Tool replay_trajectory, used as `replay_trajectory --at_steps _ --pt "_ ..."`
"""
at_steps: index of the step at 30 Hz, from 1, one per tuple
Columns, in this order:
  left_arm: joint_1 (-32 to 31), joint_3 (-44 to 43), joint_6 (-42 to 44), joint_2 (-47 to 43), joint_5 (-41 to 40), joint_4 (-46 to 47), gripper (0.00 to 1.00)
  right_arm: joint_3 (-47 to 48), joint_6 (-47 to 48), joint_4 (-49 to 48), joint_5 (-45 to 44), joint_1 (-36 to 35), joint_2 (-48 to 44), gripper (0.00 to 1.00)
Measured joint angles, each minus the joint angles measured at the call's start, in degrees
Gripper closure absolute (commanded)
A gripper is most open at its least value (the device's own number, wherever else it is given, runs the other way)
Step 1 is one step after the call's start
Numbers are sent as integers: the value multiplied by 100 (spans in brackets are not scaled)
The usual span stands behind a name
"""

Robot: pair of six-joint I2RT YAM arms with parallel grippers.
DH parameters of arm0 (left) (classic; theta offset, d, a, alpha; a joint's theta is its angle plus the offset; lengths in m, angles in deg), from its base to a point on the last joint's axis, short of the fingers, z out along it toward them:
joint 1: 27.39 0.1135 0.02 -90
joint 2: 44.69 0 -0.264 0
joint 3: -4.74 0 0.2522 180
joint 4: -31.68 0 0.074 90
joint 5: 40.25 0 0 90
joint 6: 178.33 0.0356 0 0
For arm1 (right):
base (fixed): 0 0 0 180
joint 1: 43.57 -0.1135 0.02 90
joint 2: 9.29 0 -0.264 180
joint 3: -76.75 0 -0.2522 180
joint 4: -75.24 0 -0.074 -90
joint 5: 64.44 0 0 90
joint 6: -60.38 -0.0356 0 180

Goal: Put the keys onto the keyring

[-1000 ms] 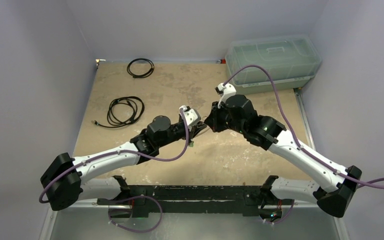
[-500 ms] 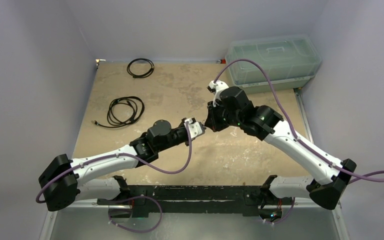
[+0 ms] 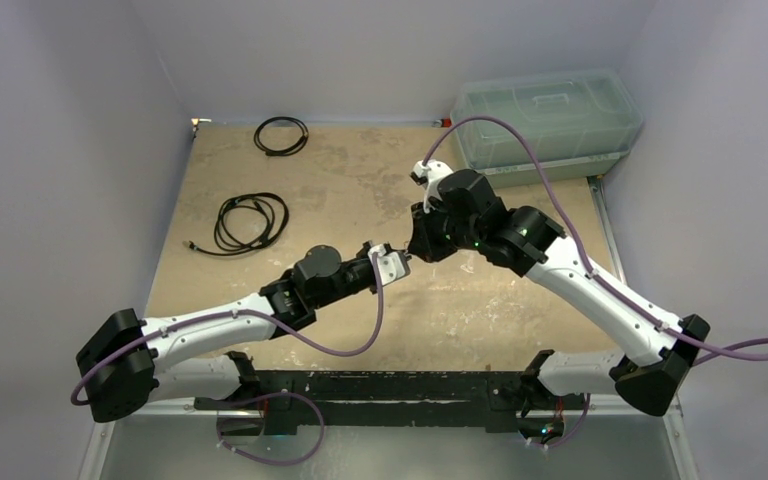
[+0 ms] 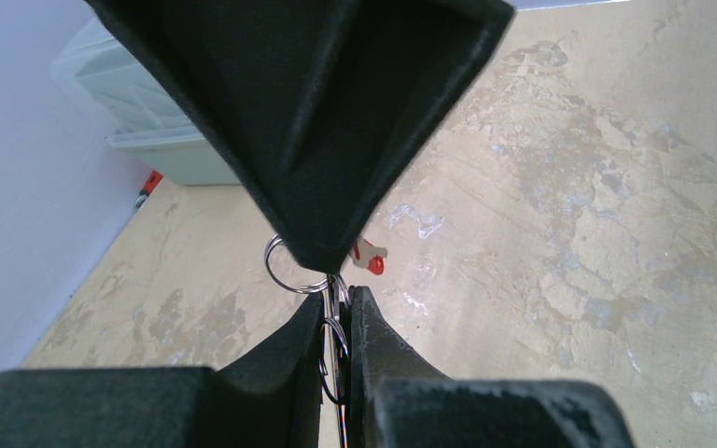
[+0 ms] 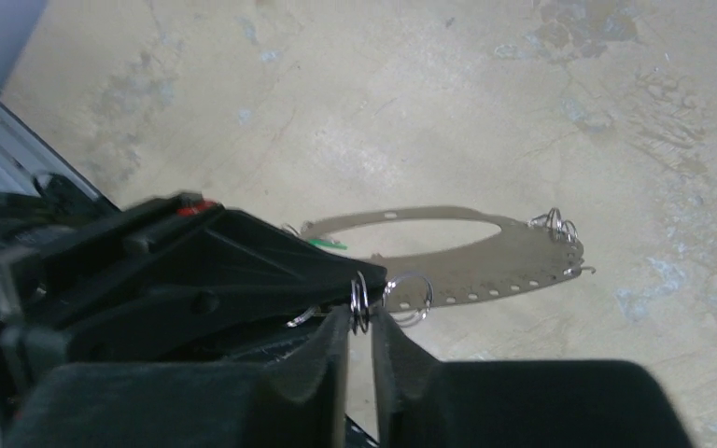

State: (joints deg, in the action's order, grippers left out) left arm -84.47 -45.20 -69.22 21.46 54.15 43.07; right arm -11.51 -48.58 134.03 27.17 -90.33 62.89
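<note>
My left gripper [image 4: 336, 299] is shut on the keyring [image 5: 495, 266], a large flat silver oval plate with a row of small holes, and holds it above the table. Small split rings hang from the plate; one [image 4: 285, 271] shows by the fingertips. My right gripper [image 5: 361, 317] meets the left one tip to tip at mid-table [image 3: 412, 250]. Its jaws stand slightly apart around a split ring [image 5: 359, 297] and do not pinch it. A green key [image 5: 329, 245] peeks out behind the left gripper. A red key [image 4: 371, 261] lies on the table beyond the fingertips.
A clear lidded box [image 3: 545, 125] stands at the back right. A thin black cable loop [image 3: 281, 135] lies at the back left, and a coiled black cord [image 3: 250, 222] nearer on the left. Grey walls close in both sides.
The right wrist has turned a little, and the left wrist has turned and dropped slightly. The right jaws have eased apart a little.
</note>
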Motion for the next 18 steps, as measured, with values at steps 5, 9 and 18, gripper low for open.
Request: replay_trajectory --at_steps 5,9,18 --pt "-46 48 -238 7 20 96 100 24 2 -358 -118 83 -168 43" --pt "-70 42 -629 142 -44 219 100 -120 -107 -861 -348 105 -638 38" --pt "-70 -15 -1770 511 -503 533 100 -1650 -710 -2258 -977 109 -2159 43"
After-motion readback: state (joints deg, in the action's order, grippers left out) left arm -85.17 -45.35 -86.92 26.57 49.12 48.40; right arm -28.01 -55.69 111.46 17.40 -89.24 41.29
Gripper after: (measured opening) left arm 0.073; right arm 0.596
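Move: The right fingertips are at a small wire ring that sits between the two grippers, practically at their pads. The left fingertips are about 2 cm to the right hand's left and 1 cm lower. They pinch a flat metal plate, whose middle is some 2 cm ahead, 2 cm right and 3 cm below the right hand. From the left hand the ring lies roughly 2 cm right, level fore and aft, and 1 cm up. The right fingers let go of the wire ring, spreading from almost shut to more than half open. The hand rises about 8 cm off the ring and plate, edging forward at first, then backing away some 4 cm to the right as its fingers tilt up roughly 30 degrees towards level. The left hand keeps its pinch, easing a centimetre or two right and down while its wrist rolls. ##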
